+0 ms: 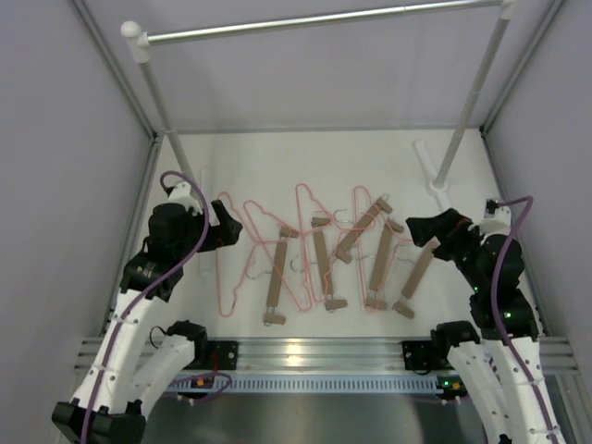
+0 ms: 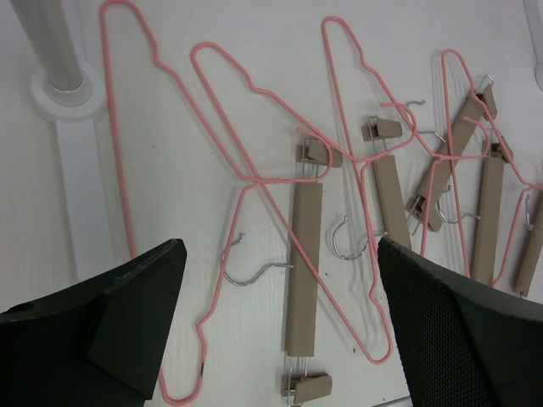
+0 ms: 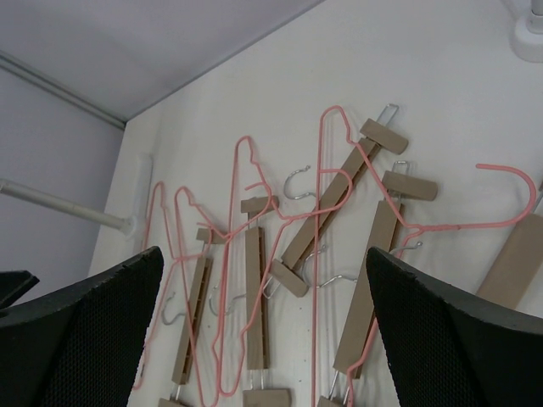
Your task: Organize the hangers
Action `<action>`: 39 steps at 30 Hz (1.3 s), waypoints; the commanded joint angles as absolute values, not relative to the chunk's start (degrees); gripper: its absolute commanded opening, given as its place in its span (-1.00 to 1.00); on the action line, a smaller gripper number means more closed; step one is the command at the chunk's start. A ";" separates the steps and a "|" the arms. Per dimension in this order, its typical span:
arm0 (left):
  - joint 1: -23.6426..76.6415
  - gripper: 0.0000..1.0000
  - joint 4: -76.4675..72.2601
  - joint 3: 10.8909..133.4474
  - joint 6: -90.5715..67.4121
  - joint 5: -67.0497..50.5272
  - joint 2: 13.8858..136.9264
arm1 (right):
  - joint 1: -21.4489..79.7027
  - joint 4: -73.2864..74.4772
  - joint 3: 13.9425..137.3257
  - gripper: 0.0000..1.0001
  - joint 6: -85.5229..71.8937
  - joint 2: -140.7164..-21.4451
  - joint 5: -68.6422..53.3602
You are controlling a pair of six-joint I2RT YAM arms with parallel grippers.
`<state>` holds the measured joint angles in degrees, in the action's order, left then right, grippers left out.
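Observation:
The hangers lie tangled flat on the white table between my arms. Thin pink wire hangers (image 1: 242, 252) overlap several tan wooden bar hangers (image 1: 322, 264) with clip ends and silver hooks. My left gripper (image 1: 225, 231) hovers at the left end of the pile, open and empty; its wrist view looks down on a wooden hanger (image 2: 305, 263) crossed by a pink hanger (image 2: 182, 170). My right gripper (image 1: 423, 228) hovers at the right end, open and empty. The right wrist view shows wooden hangers (image 3: 254, 297) and pink hangers (image 3: 322, 212) beyond its fingers (image 3: 433, 314).
A silver rail (image 1: 314, 20) spans the back on two white posts (image 1: 162, 111), (image 1: 474, 97). The left post's white foot (image 2: 69, 89) stands close beside the pile. Grey walls close in both sides. A metal frame (image 1: 305, 351) runs along the near edge.

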<state>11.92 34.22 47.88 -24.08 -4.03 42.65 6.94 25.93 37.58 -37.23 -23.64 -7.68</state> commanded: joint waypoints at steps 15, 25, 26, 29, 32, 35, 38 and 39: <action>42.80 0.81 31.73 45.71 -38.40 30.91 60.37 | 6.42 31.55 38.33 0.99 -36.03 -20.92 -12.74; 42.63 0.72 28.49 40.08 -42.02 37.26 66.09 | 6.42 31.47 35.25 0.99 -35.95 -20.74 -15.12; 42.37 0.71 27.00 39.56 -41.49 37.09 66.44 | 6.42 31.55 34.98 0.99 -35.95 -20.66 -15.20; 40.44 0.59 21.98 38.32 -39.38 34.55 68.37 | 6.33 31.55 34.54 0.99 -35.60 -20.39 -15.64; 38.59 0.46 18.03 37.53 -37.45 31.83 70.65 | 6.42 31.82 34.45 0.99 -35.42 -19.60 -16.08; 36.66 0.35 15.30 36.39 -36.48 29.45 71.89 | 6.42 32.43 34.54 0.99 -35.33 -18.90 -16.17; 35.33 0.25 13.62 36.03 -35.25 27.25 72.95 | 6.42 32.78 34.37 0.99 -35.33 -18.37 -16.08; 35.07 0.25 13.62 36.12 -35.24 27.25 73.38 | 6.42 32.78 34.28 0.99 -35.51 -18.28 -16.08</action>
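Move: The left hand is high over the left end of the row. The leftmost pink hanger's middle is about 5 cm ahead, 3 cm right and some 22 cm below it. At the same depth, the silver hook of the nearest brown hanger is 2 cm ahead and 5 cm right, with the brown hanger's middle level and 14 cm right; the second pink hanger's is 6 cm ahead, 15 right. From the right hand, the leftmost pink hanger is roughly 48 cm left, 8 ahead and 25 below. The left hand first swings right by roughly 8 cm while starting to sink, then comes part of the way back left and drops, about 17 cm in all, towards the slanting wire of the leftmost pink hanger beside the silver hook, easing a little forward at the end and stopping short of any touch that can be seen. On the way the wrist rolls its left side up some 20 degrees and tips further down while the fingers draw in from wide open to around two thirds; the empty right hand, fingers kept wide, drifts a few centimetres down, back and left. ##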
